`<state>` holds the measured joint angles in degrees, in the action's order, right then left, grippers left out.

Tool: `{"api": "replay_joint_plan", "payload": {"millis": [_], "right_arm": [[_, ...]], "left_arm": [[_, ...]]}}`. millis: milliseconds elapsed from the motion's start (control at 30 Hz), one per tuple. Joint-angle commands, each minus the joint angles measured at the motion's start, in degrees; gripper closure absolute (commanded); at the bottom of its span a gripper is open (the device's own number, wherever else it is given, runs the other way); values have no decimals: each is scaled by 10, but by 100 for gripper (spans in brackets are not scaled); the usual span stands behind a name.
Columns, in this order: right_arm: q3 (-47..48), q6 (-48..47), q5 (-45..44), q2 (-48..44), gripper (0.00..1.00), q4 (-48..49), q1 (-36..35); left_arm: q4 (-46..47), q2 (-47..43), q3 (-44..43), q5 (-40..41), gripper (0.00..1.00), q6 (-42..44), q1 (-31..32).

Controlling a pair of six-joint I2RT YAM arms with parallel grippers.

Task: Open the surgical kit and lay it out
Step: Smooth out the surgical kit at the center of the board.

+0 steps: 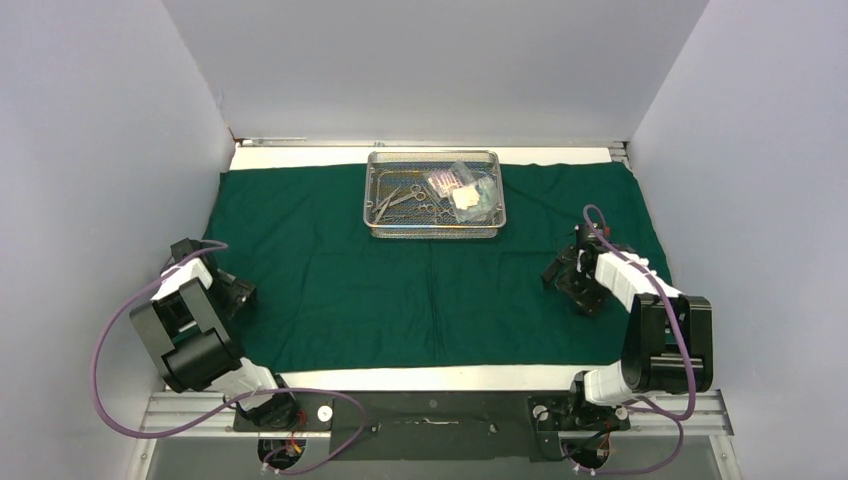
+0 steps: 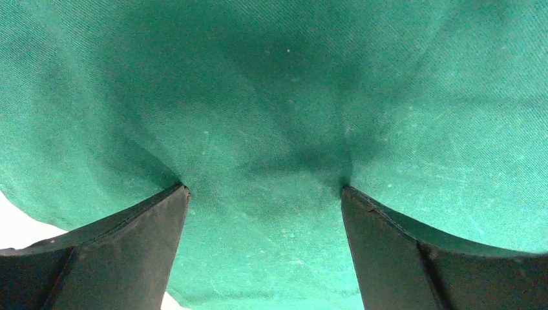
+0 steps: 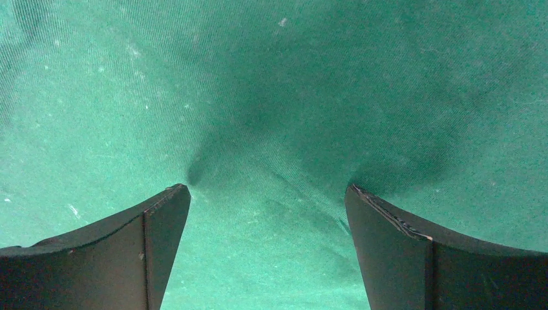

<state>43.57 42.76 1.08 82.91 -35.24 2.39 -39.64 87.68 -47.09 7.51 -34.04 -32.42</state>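
Observation:
The surgical kit lies opened out: its dark green cloth (image 1: 400, 290) is spread flat over most of the table. The silver wire-mesh tray (image 1: 435, 233) stands on it at the back centre, holding steel forceps (image 1: 402, 196) and clear gauze packets (image 1: 466, 190). My left gripper (image 1: 236, 296) is at the cloth's near left corner and my right gripper (image 1: 566, 274) is toward its right side. In the left wrist view the left gripper (image 2: 265, 190) is open with both tips pressing into the cloth (image 2: 271, 97). The right gripper (image 3: 266, 188) is open too, its tips dimpling the cloth (image 3: 271, 77).
White table (image 1: 420, 377) shows as a strip along the near edge and another along the back. Grey walls enclose the left, right and rear sides. A sliver of bare table (image 2: 19, 223) shows past the cloth's edge in the left wrist view.

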Motion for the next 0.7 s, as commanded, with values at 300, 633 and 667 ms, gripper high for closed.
{"api": "replay_joint_plan", "payload": {"millis": [300, 633, 667], "right_arm": [[-27, 117, 13, -55, 16, -105, 3], [237, -8, -97, 92, 10, -51, 22], [239, -14, -84, 101, 10, -38, 28]], "left_arm": [[-19, 14, -23, 70, 14, -17, -29], [-45, 11, -98, 81, 9, 1, 30], [-42, 14, -97, 78, 9, -1, 30]]}}
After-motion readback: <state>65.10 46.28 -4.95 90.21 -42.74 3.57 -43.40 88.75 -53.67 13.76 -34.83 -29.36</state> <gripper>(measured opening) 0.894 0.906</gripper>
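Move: Both hands are low at the green cloth, the right fingertips about 13 cm ahead of its near edge, with its near right corner some 18 cm right and 13 cm back. From the right hand, the instrument tray lies about 25 cm left and 16 cm ahead. The left hand has the near edge about 12 cm back and the cloth's left edge roughly 6 cm to its left; the tray is some 33 cm right and 18 cm ahead. Back towards the cloth's near edge the right hand slides about 3 cm, low on the cloth with fingers open, then swings up and forward, over 10 cm of forward travel, to hover beside the tray. The left hand eases 1 to 1.5 cm left towards the cloth's left edge, then lifts free some 2.5 cm with a small forward drift, its fingers still open. ##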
